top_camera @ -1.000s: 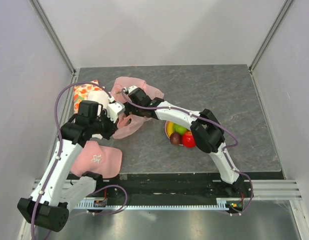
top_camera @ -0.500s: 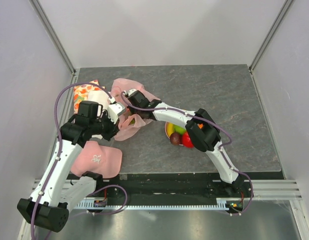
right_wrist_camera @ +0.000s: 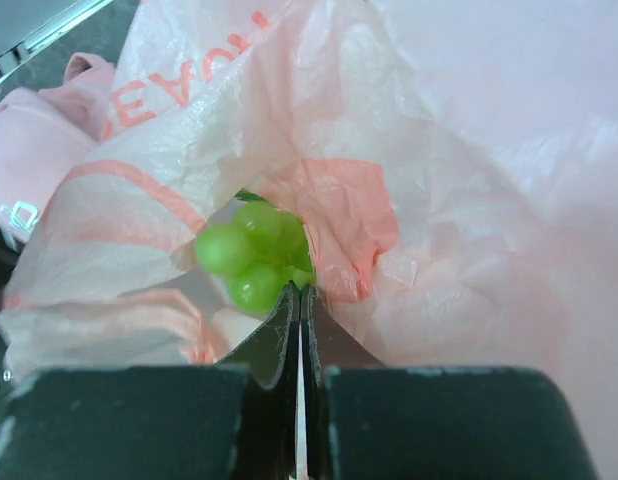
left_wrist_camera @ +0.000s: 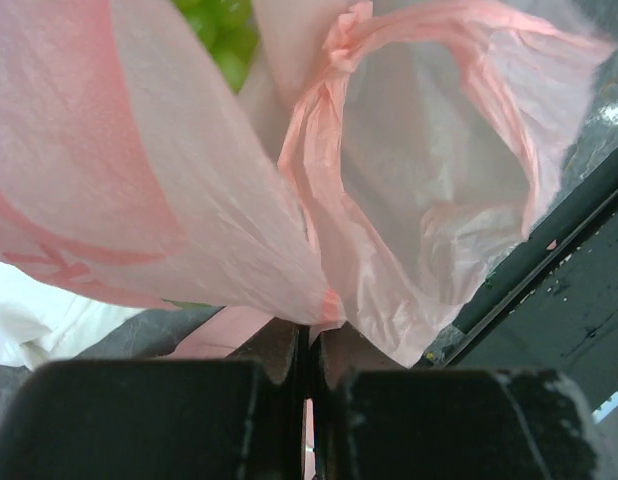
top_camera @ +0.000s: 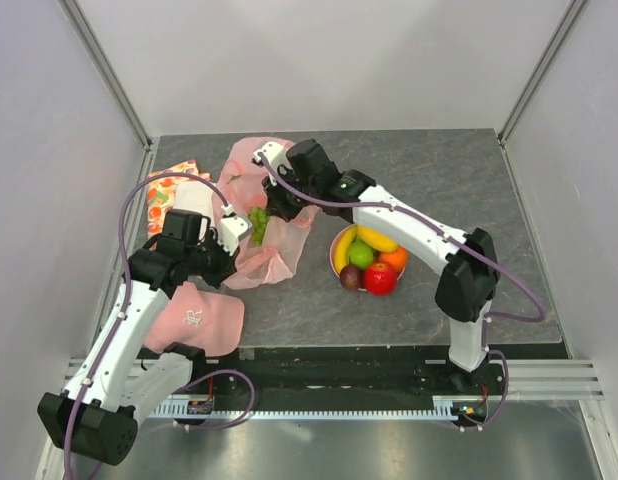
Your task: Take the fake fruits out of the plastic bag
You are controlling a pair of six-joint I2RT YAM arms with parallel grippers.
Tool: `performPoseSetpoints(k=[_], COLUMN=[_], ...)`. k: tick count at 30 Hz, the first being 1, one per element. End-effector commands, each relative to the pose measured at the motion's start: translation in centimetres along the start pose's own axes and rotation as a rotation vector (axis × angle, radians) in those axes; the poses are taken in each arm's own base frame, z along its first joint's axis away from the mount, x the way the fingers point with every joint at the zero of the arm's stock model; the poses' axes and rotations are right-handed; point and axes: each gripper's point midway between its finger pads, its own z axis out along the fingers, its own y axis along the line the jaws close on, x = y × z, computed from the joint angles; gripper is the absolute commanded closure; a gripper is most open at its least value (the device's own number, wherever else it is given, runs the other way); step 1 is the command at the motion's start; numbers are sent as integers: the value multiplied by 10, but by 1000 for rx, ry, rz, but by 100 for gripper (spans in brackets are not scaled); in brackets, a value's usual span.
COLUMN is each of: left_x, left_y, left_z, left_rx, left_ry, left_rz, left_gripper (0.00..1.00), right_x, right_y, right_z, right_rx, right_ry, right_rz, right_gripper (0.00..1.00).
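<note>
The pale-pink plastic bag (top_camera: 261,258) lies crumpled left of centre. My left gripper (top_camera: 237,232) is shut on its edge, and the film (left_wrist_camera: 189,200) is pinched between the jaws. My right gripper (top_camera: 266,210) reaches in from the right. It is shut beside a bunch of green grapes (right_wrist_camera: 244,255) at the bag's opening (right_wrist_camera: 469,150). The grapes (top_camera: 257,222) show inside the open bag. Right of the bag lie a banana (top_camera: 374,238), a green apple (top_camera: 361,255), an orange (top_camera: 394,258), a red apple (top_camera: 379,278) and a dark plum (top_camera: 350,277).
A pink cloth with a logo (top_camera: 194,318) lies near the left arm's base. A fruit-printed cloth (top_camera: 164,190) sits at the far left beside a white object (top_camera: 194,192). White walls close in the mat on three sides.
My right gripper has gone from open to shut and risen, and the green grapes now show inside the open bag. The right elbow swung right. The left gripper kept its hold.
</note>
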Motion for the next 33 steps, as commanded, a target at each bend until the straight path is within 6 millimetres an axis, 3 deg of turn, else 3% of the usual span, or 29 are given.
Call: performPoseSetpoints(k=[1,3,5,9,11,16,18,19,20,25,27,31,33], left_x=[-6,-5,-7,-20,-28,-19,-11,-6,-4,15,19,26,21], left_y=[8,9,10,10,9,8,7,7,8,12,11,12,13], left_z=[-4,-2,-1,-3,-4,5,11,14,15,24,26,29,29], left_rx=[-46,-47,-46,-44,-33,-6,5,8,6,-9,-5,-5,-8], left_ry=[-39,-38,-36,-77,-102,-55,-22,-6,2,81,89,118,107], left_rz=[59,53,43,28,22,0,-7,-11,-13,-24,-25,-40,-52], left_gripper=[99,98,98,99,98,98,98,98,98,98,99,98,98], right_x=[55,78,80,49,45,77,93,97,103,82,75,71,65], right_y=[3,5,7,27,31,17,11,8,8,14,19,18,9], right_z=[-8,-3,-1,-13,-12,1,2,0,-1,-23,-27,-22,-16], right_rx=[-30,-48,-60,-169,-189,-143,-113,-97,-96,-109,-130,-113,-58], right_ry=[185,246,243,157,139,229,270,280,294,238,217,200,186], right_rz=[-39,-14,-11,-64,-77,-40,-27,-30,-27,-81,-98,-86,-84], right_gripper=[100,100,100,96,96,94,77,63,59,45,44,43,43])
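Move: The grapes show just past the tips of my shut right fingers, about 4 cm left, 2 cm back and 6 cm below. From that hand, the fruit plate lies some 23 cm right, 4 cm back and 18 cm down; the white cloth is 18 cm left, 2 cm ahead, equally low. My left hand, still pinching the bag's rim, has the grapes 11 cm ahead, 6 cm right, about level, and the pink cap 6 cm back, 9 cm left, 14 cm below. I bring my raised right hand down and back over the bag, then also to the right, about 9 cm lower at the deepest, before easing up 2 cm. My wrist tips the fingers some 15 degrees steeper, and they open from shut to over halfway, leaving them spread above the bag's mouth. My left hand keeps its pinch on the rim, lowering about 4 cm late on. ##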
